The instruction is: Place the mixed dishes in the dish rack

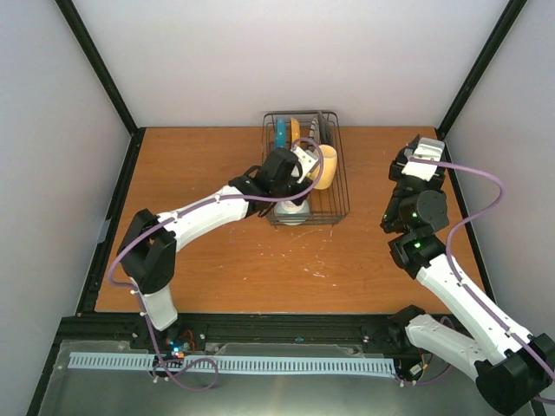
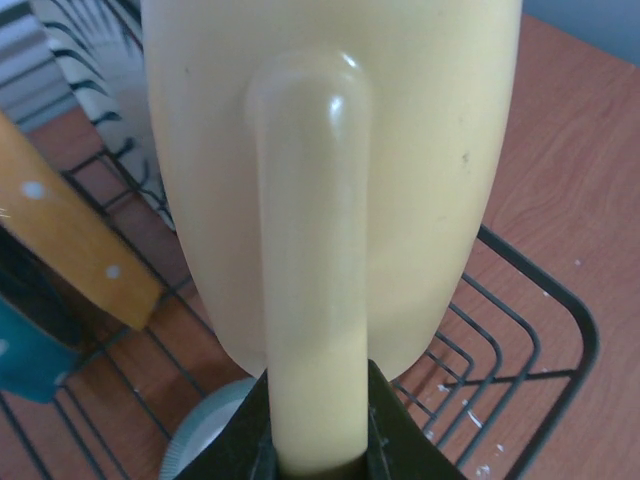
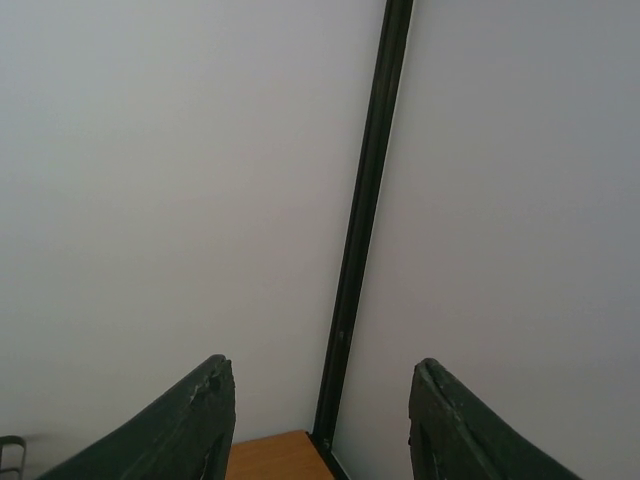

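My left gripper point(image 1: 305, 163) is shut on the handle of the cream-yellow mug point(image 1: 326, 166) and holds it over the dark wire dish rack point(image 1: 338, 206). In the left wrist view the mug point(image 2: 420, 150) fills the frame, its handle point(image 2: 315, 300) clamped between my fingertips point(image 2: 245, 435). Plates stand on edge in the rack: teal dotted point(image 1: 281, 133), yellow-orange point(image 1: 295, 130), and white with black stripes point(image 2: 100, 60). The mint-green bowl point(image 1: 295, 212) sits at the rack's near end, under the mug in the left wrist view point(image 2: 205, 430). My right gripper point(image 1: 425, 149) is open and empty, far right, facing the wall corner.
The rack stands at the back middle of the brown table point(image 1: 217, 260). A black frame post point(image 3: 365, 230) runs up the white wall corner in front of the right gripper. The rack's rim point(image 2: 560, 330) lies right of the mug.
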You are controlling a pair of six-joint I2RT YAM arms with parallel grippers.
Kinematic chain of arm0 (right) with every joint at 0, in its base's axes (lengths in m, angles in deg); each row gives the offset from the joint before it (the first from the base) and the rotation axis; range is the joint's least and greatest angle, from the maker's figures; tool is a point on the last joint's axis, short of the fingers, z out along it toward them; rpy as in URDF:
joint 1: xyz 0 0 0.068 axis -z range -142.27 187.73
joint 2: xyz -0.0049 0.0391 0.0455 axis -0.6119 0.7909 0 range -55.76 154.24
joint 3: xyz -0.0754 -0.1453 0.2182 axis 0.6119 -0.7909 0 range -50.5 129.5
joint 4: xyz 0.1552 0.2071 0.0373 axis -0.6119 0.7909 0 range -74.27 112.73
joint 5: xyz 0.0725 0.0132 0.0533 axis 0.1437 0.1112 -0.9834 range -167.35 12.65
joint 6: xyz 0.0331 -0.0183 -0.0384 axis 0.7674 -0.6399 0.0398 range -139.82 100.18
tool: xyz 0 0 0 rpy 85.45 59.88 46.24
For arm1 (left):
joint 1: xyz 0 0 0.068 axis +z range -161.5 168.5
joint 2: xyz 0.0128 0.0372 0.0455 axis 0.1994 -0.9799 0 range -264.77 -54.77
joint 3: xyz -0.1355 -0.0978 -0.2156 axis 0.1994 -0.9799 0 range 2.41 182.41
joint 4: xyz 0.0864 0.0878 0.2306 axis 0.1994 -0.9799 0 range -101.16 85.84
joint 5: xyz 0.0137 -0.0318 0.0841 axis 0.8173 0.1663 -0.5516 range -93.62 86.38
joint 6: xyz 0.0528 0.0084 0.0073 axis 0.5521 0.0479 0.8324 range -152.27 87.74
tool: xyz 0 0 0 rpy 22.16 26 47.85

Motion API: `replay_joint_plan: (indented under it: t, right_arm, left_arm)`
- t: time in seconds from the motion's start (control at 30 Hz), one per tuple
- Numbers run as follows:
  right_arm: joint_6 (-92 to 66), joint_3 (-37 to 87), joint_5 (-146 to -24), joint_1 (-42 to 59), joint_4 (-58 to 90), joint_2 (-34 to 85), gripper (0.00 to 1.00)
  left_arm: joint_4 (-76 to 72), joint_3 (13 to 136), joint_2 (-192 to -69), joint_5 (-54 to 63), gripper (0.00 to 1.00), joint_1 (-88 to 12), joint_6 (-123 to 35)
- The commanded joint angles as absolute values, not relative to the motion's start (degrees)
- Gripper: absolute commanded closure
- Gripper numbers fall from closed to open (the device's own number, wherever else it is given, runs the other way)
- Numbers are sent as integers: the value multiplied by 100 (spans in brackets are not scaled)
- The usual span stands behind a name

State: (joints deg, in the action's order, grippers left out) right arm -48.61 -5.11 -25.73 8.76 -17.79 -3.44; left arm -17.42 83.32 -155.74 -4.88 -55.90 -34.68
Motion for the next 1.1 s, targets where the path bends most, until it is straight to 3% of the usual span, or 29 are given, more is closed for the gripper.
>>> replay_joint_plan:
  t: [0.0,0.3,1.07]
  right_arm:
    - [-4539,-602,-2776,1063,-1478,-492,52]
    - [-4313,-606,-3173,1445,-1209,-557,52]
    - [-3918,-361,-3672,1889,-885,-268,51]
  left_arm:
    - [-1085,8408,-15584,-166,99,-5694,-3499]
    - [-903,8094,-15835,-18,99,-5698,-3238]
    - [-911,8756,-16921,369,99,-5695,-3168]
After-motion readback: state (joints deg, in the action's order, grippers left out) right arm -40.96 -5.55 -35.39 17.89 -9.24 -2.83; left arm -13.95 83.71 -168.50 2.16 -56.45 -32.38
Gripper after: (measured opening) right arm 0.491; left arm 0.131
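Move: The left hand has the mug by its handle. The free place at the rack's near right corner lies about 3 cm ahead, 7 cm to its right and 16 cm below. The bowl in the rack is 4 cm left and 3 cm back; the striped plate is some 14 cm ahead and 3 cm right, the orange plate 13 cm ahead and 3 cm left. From the right hand, the free place lies roughly 11 cm ahead, 17 cm left and 38 cm below. Keeping its pinch on the mug's handle, the left hand lowers the mug about 10 cm into the rack's near right corner, beside the bowl, then stays level while easing on to the right, some 3 cm in all. Its wrist tips down and turns clockwise a little, under 10 degrees each. The empty right hand drifts about 4 cm forward, down and to the right. ##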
